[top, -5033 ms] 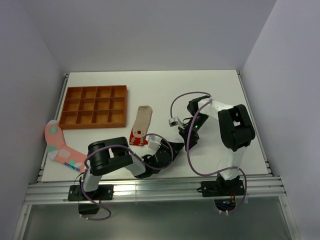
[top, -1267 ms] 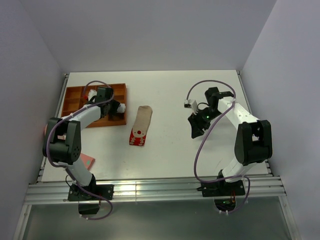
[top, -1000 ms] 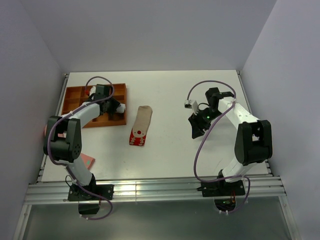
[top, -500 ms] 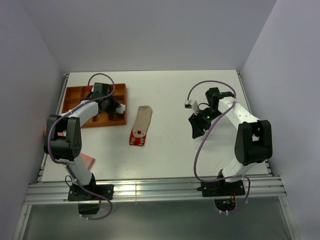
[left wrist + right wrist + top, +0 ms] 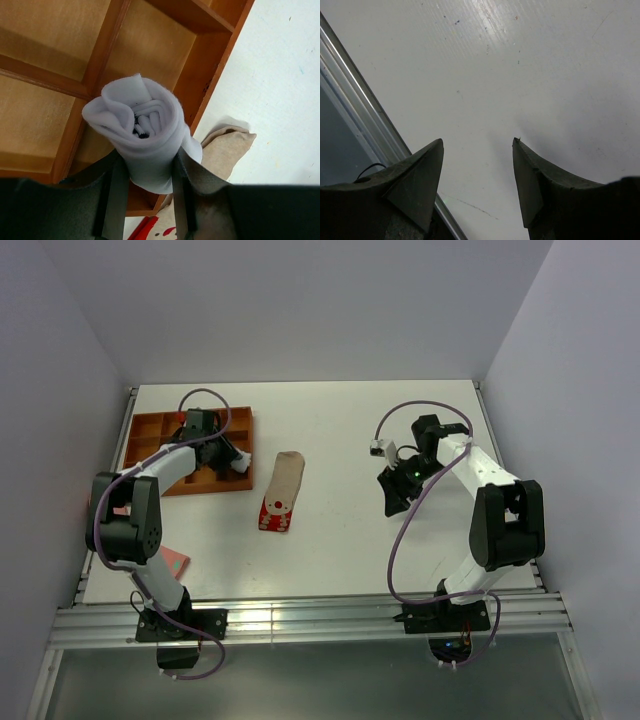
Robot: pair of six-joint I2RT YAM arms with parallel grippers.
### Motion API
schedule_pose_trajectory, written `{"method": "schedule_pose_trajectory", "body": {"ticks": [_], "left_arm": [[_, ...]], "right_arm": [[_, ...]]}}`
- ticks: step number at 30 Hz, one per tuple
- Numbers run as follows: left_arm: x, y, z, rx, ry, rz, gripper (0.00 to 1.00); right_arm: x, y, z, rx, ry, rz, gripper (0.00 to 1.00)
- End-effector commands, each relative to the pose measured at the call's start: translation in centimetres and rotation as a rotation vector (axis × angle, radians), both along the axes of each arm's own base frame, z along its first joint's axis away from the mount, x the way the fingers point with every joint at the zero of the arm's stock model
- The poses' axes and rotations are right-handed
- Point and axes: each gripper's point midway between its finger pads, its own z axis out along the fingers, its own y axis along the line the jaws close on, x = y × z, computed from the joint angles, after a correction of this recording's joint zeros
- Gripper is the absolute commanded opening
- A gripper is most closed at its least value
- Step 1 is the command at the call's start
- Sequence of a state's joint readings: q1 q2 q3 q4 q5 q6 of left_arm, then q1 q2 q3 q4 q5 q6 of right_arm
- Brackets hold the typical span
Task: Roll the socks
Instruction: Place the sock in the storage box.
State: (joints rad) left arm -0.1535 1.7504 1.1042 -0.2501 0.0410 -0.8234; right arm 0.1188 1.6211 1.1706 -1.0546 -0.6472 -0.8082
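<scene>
My left gripper (image 5: 233, 461) is shut on a rolled white sock (image 5: 142, 145), roll end up, with dark stripes showing inside the coil. It hangs over the right side of the wooden compartment tray (image 5: 150, 435). Right of the tray a beige sock (image 5: 288, 472) lies flat on the table, with a red part with white spots (image 5: 277, 512) at its near end. It also shows under the roll in the left wrist view: the beige sock (image 5: 225, 150) and its red end (image 5: 155, 231). My right gripper (image 5: 392, 496) stands open over bare table, nothing between its fingers (image 5: 420, 175).
The tray's dividers (image 5: 107, 50) and its right rim (image 5: 220, 55) lie just beneath the roll. A pink patterned sock (image 5: 173, 561) lies at the table's near left, partly hidden by the left arm. A metal rail (image 5: 355, 100) edges the table beside the right gripper.
The left gripper, holding the rolled sock, has moved a long way from near the table's centre to over the tray's right side. The right arm has moved a little and risen, and its gripper has opened.
</scene>
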Motion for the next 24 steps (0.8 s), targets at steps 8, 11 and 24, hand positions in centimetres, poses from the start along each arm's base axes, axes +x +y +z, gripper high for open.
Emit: {"method": "schedule_pose_trajectory", "body": {"ticks": [8, 11, 24], "left_arm": [[-13.4, -0.9, -7.4, -0.016, 0.506, -0.181, 0.00], [-13.7, -1.3, -6.9, -0.044, 0.506, -0.191, 0.00], [-12.5, 0.2, -6.8, 0.044, 0.526, -0.100, 0.00]], "right_arm": [[0.4, 0.0, -0.3, 0.015, -0.006, -0.006, 0.65], [0.6, 0.1, -0.4, 0.014, -0.004, -0.005, 0.65], [0.5, 0.2, -0.9, 0.021, 0.007, -0.001, 0.64]]}}
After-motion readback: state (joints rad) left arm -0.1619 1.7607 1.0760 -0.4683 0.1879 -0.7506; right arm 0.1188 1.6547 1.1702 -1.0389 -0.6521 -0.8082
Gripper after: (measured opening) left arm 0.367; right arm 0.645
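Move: The white rolled sock is already in the left fingers. Its place, the box's near right-corner compartment, has its middle about 5 cm back, 1 cm left and some 5 cm below that hand. The storage box's middle is roughly 3 cm ahead and 14 cm left; the beige reindeer sock lies about 11 cm right and 7 cm back. From the right hand, that compartment is around 11 cm ahead and 39 cm left. Keep the left gripper closed on the white rolled sock and bring it back about 7 cm, sinking some 3 cm and edging slightly right, slowly at first and then quickly, into the near right-corner compartment. Tip the fingers some 15 degrees nearer to vertical with a small clockwise turn, then hold there, the sock pressed against the box so that the box is drawn along. ##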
